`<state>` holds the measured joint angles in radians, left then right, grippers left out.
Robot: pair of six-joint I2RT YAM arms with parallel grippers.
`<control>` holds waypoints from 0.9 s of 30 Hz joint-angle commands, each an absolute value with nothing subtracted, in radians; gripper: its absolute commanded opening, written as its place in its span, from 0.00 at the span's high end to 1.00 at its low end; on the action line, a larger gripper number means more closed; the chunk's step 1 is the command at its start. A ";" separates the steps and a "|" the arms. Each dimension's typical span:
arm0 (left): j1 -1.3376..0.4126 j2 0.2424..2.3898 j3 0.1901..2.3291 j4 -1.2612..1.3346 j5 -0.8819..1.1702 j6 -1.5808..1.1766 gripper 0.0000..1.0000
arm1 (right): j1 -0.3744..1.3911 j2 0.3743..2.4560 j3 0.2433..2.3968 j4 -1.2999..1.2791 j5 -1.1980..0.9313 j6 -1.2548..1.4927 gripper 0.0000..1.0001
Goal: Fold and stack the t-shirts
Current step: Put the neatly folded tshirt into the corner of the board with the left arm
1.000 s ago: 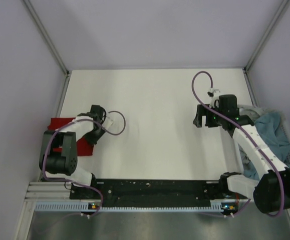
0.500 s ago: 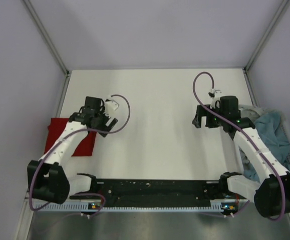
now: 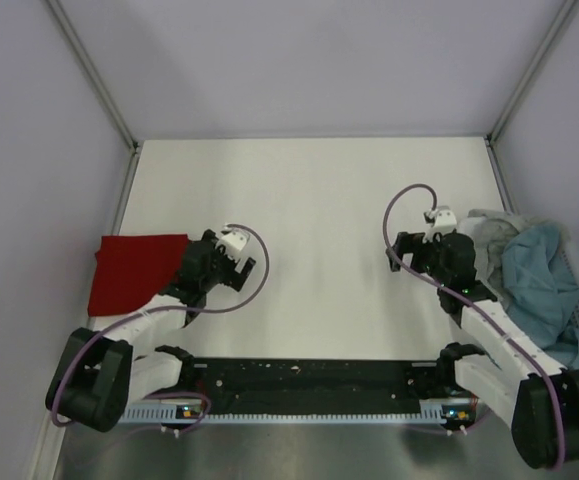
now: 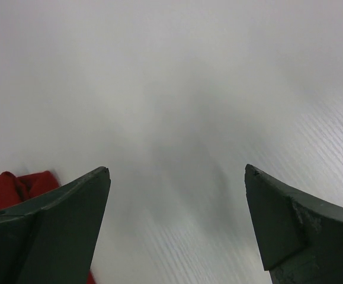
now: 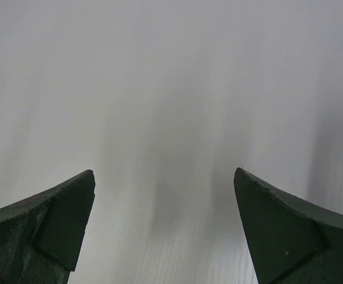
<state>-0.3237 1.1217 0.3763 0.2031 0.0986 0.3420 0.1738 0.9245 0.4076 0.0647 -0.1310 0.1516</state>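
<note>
A deep red t-shirt (image 3: 135,271) lies folded flat at the table's left edge; a corner of it shows in the left wrist view (image 4: 14,186). My left gripper (image 3: 227,266) is open and empty, just right of the red shirt, over bare table. A teal-blue t-shirt (image 3: 541,288) and a light grey t-shirt (image 3: 491,232) lie crumpled in a heap at the right edge. My right gripper (image 3: 406,254) is open and empty, left of that heap. Both wrist views show wide-apart fingers over white table.
The white table (image 3: 319,220) is walled by pale panels on the left, back and right. A metal rail (image 3: 119,205) runs along the left edge. The black base bar (image 3: 299,380) with both arm mounts lies at the near edge.
My left arm has drawn back off the red shirt toward the near side and right, leaving it folded and fully uncovered. My right gripper moved slightly nearer and lower.
</note>
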 commanded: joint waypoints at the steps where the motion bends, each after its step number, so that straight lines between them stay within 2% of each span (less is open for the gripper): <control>1: -0.322 1.114 0.279 0.743 0.011 0.187 0.01 | 0.176 0.887 0.322 0.387 -0.020 0.098 0.01; 5: -0.315 1.181 0.215 0.923 -0.026 0.204 0.01 | 0.176 0.874 0.258 0.495 0.018 0.032 0.01; 11: -0.197 1.152 0.193 0.937 0.104 0.127 0.01 | 0.175 0.951 0.115 0.791 0.069 0.020 0.01; 15: -0.149 1.138 0.166 0.980 0.192 0.127 0.01 | 0.175 0.976 0.117 0.804 0.017 0.017 0.01; 27: -0.149 1.157 0.198 0.934 0.111 0.152 0.01 | 0.175 0.985 0.120 0.807 0.003 0.020 0.01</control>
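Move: Behind and to the left of the open left hand lies the folded red t-shirt, its middle about 18 cm left, some 5 cm nearer the base and about 6 cm lower. From the right hand that t-shirt is some 54 cm to the left and 5 cm back, about 10 cm below; the basket of unfolded shirts sits roughly 25 cm to this hand's right, 6 cm back and about 5 cm lower. Rising about 5 cm clear of the bare table, the left hand also goes forward and left by some 3.5 cm each, tips its fingers up about 20 degrees, rolls and turns a little counter-clockwise, then stops. The right hand bobs down and up twice while shifting some 3 cm right and 2 cm forward, tilting up by about 20 degrees. Both stay wide open and empty. ##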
